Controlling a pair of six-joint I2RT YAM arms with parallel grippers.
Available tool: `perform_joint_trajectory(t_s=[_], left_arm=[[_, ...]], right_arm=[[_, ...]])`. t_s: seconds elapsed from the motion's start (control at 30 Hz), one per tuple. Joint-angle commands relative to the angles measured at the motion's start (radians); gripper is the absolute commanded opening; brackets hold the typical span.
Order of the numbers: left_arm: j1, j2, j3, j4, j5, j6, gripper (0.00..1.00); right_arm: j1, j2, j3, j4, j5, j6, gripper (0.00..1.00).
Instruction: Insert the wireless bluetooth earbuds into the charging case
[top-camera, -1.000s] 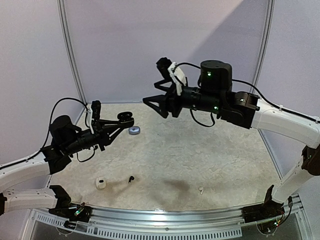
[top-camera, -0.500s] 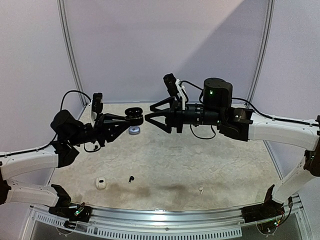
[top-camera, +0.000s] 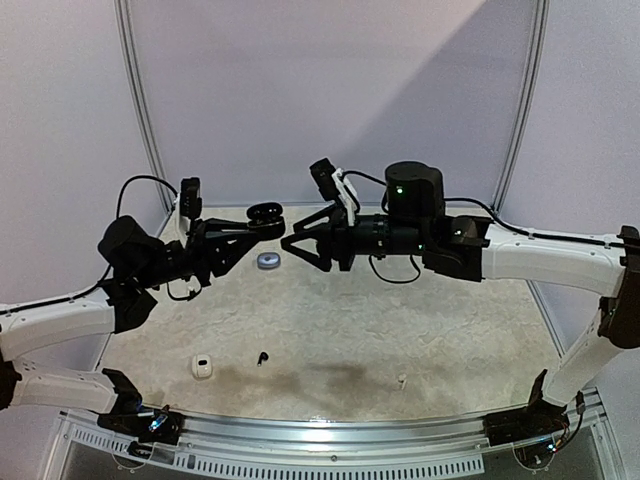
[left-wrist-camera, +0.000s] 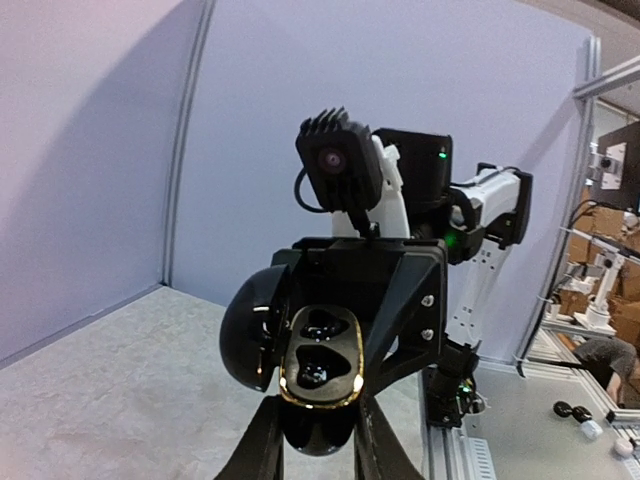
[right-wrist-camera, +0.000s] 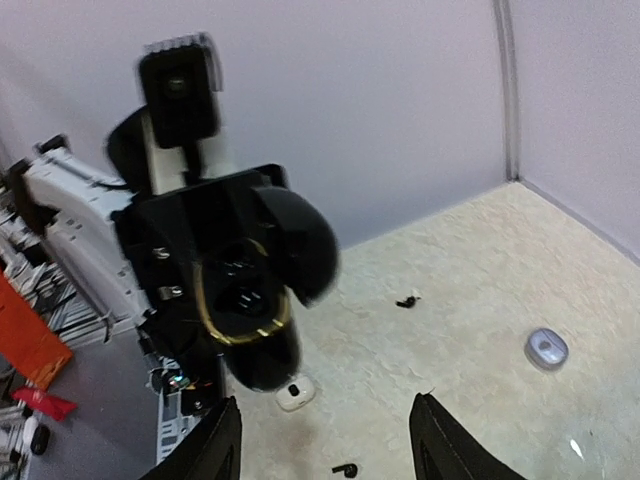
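The black charging case (left-wrist-camera: 320, 362) with a gold rim is held in the air, and my left gripper (left-wrist-camera: 320, 445) is shut on its lower body. Its lid (left-wrist-camera: 250, 330) hangs open to the left and both sockets look empty. In the top view the case (top-camera: 266, 212) faces my right gripper (top-camera: 295, 244), a short gap away. My right gripper (right-wrist-camera: 330, 445) is open and holds nothing, with the case (right-wrist-camera: 240, 300) just ahead of it. On the table lie a black earbud (top-camera: 262, 356), a second black earbud (right-wrist-camera: 345, 468) and a white earbud (top-camera: 401, 380).
A small white case (top-camera: 202, 367) sits near the front left of the table, and a grey-blue case (top-camera: 268, 260) lies toward the back below the held case. Purple walls close in the back and sides.
My left arm has lifted the open case up and to the right. My right gripper has dropped and swung left to face it, and its jaws have narrowed a little.
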Motion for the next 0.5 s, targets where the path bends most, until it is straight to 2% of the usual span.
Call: perform_joint_trajectory(t_s=[0.0, 0.07, 0.13, 0.27, 0.37, 0.47], left_arm=[[0.022, -0.092, 0.027, -0.222, -0.256, 0.089, 0.0], [0.03, -0.14, 0.029, -0.335, -0.373, 0.162, 0.0], [0.031, -0.186, 0.032, -0.438, -0.466, 0.231, 0.0], [0.031, -0.244, 0.035, -0.557, -0.615, 0.307, 0.0], [0.03, -0.265, 0.019, -0.582, -0.652, 0.333, 0.0], [0.03, -0.28, -0.001, -0.57, -0.63, 0.32, 0.0]], right_arm=[[0.008, 0.098, 0.103, -0.329, 0.351, 0.119, 0.58], [0.038, 0.176, 0.18, -0.442, 0.444, 0.235, 0.54], [0.092, 0.275, 0.267, -0.529, 0.539, 0.267, 0.54], [0.148, 0.477, 0.49, -0.694, 0.607, 0.375, 0.55], [0.185, 0.636, 0.689, -0.847, 0.632, 0.426, 0.56], [0.234, 0.796, 0.88, -0.964, 0.652, 0.385, 0.57]])
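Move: Hanging about 32 cm above the table, the open right gripper has the loose black earbud some 11 cm to its left, 5 cm back and far below. The open black charging case in the left fingers is only about 4 cm to the right hand's left, level in height and reach; the white case stands on the table about 24 cm left and 8 cm back. From the left hand, that earbud lies roughly 5 cm left, 4 cm back and 33 cm down. Diving towards the loose earbud, the right hand drops nearly 20 cm and goes some 8 cm left, bulging forward first and then easing back, while its still-open fingers tip downward and swing clockwise. The left hand keeps its grip on the charging case and carries it left and forward, turning it about 35 degrees counter-clockwise. ##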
